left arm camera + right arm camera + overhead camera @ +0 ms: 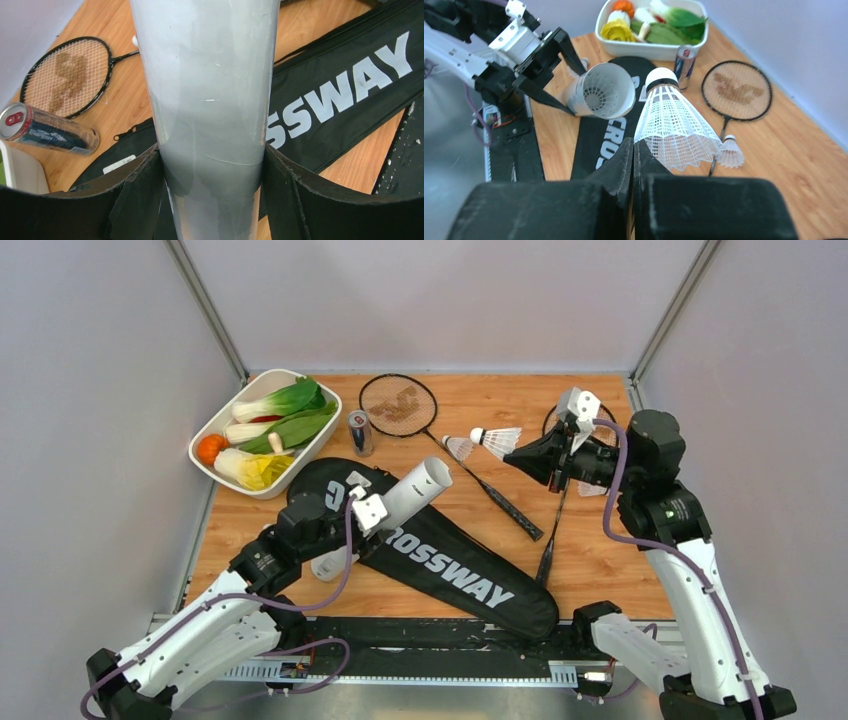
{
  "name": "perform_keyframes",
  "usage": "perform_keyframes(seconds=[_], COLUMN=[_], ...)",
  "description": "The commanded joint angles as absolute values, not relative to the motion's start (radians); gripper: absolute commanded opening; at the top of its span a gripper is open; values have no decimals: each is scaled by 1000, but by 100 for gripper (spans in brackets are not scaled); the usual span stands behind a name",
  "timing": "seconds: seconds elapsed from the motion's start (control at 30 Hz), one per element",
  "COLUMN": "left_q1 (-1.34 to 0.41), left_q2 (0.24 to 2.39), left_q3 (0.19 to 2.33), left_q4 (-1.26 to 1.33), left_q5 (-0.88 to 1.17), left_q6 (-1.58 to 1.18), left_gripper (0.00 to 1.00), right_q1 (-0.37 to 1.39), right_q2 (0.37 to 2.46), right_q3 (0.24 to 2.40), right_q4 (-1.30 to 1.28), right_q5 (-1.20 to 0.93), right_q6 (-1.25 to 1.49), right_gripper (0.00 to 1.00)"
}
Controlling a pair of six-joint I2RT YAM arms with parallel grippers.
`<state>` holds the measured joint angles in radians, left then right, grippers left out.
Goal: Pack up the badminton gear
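Note:
My left gripper [372, 508] is shut on the white tube [412, 492], which is tilted up over the black CROSSWAY bag [450, 570]. In the left wrist view the pads [280, 190] press both sides of the tube [210, 100]. The tube's open mouth [599, 90] faces my right gripper, and a netted skirt shows inside. My right gripper [633, 147] is shut on the skirt edge of a white shuttlecock [671, 125], held in the air right of the tube [497, 440]. Another shuttlecock [459, 447] lies on the table. One racket [398, 405] lies at the back; a second [548, 555] lies partly hidden under my right arm.
A white tray [205, 435] of vegetables stands at the back left, with a blue-silver can [360, 432] upright beside it. Grey walls close in the left, back and right sides. The bag lies diagonally across the near half of the wooden table [620, 570].

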<state>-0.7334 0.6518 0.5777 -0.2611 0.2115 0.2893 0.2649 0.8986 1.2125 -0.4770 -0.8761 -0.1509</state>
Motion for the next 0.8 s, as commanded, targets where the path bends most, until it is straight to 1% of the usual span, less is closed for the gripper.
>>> perform_keyframes(seconds=[0.0, 0.07, 0.17, 0.37, 0.57, 0.77], left_q1=[-738, -737, -738, -738, -738, -738], left_q2=[678, 695, 712, 719, 723, 718], left_q3=[620, 639, 657, 662, 658, 658], left_q4=[-251, -273, -305, -307, -315, -324], left_q5=[274, 273, 280, 287, 305, 313], left_q6=[365, 384, 412, 434, 473, 508], left_gripper=[7, 8, 8, 6, 6, 5], right_q1=[298, 322, 389, 540, 608, 647], right_q2=[922, 927, 929, 978, 1043, 1108], right_q3=[1213, 1213, 1207, 1210, 1238, 1302], right_q4=[-593, -617, -645, -748, -810, -828], right_q5=[-971, -998, -976, -790, -705, -713], right_q6=[-268, -292, -337, -379, -405, -459], right_gripper=[0, 0, 0, 0, 0, 0])
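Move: The right hand grips a shuttlecock by its skirt; the mouth of the tube it is meant for lies about 12 cm to its left, nearly level fore-and-aft and some 11 cm lower. The black bag is under that mouth, 33 cm below the hand. A loose shuttlecock lies on the table 26 cm ahead and 5 cm left. From the left hand, still clasping the tube, the mouth is about 8 cm ahead, 12 cm right and 11 cm up. Bring the shuttlecock cork-first to the tube's mouth with the right gripper kept shut: swing left and back about 5 cm each, then mostly sink, some 10 cm down in all, turning the fingers counter-clockwise and tipping them downward. Meanwhile lower the left hand about 2 cm, keeping hold of the tube and rolling it some 10 degrees so its mouth leans towards the right hand. ##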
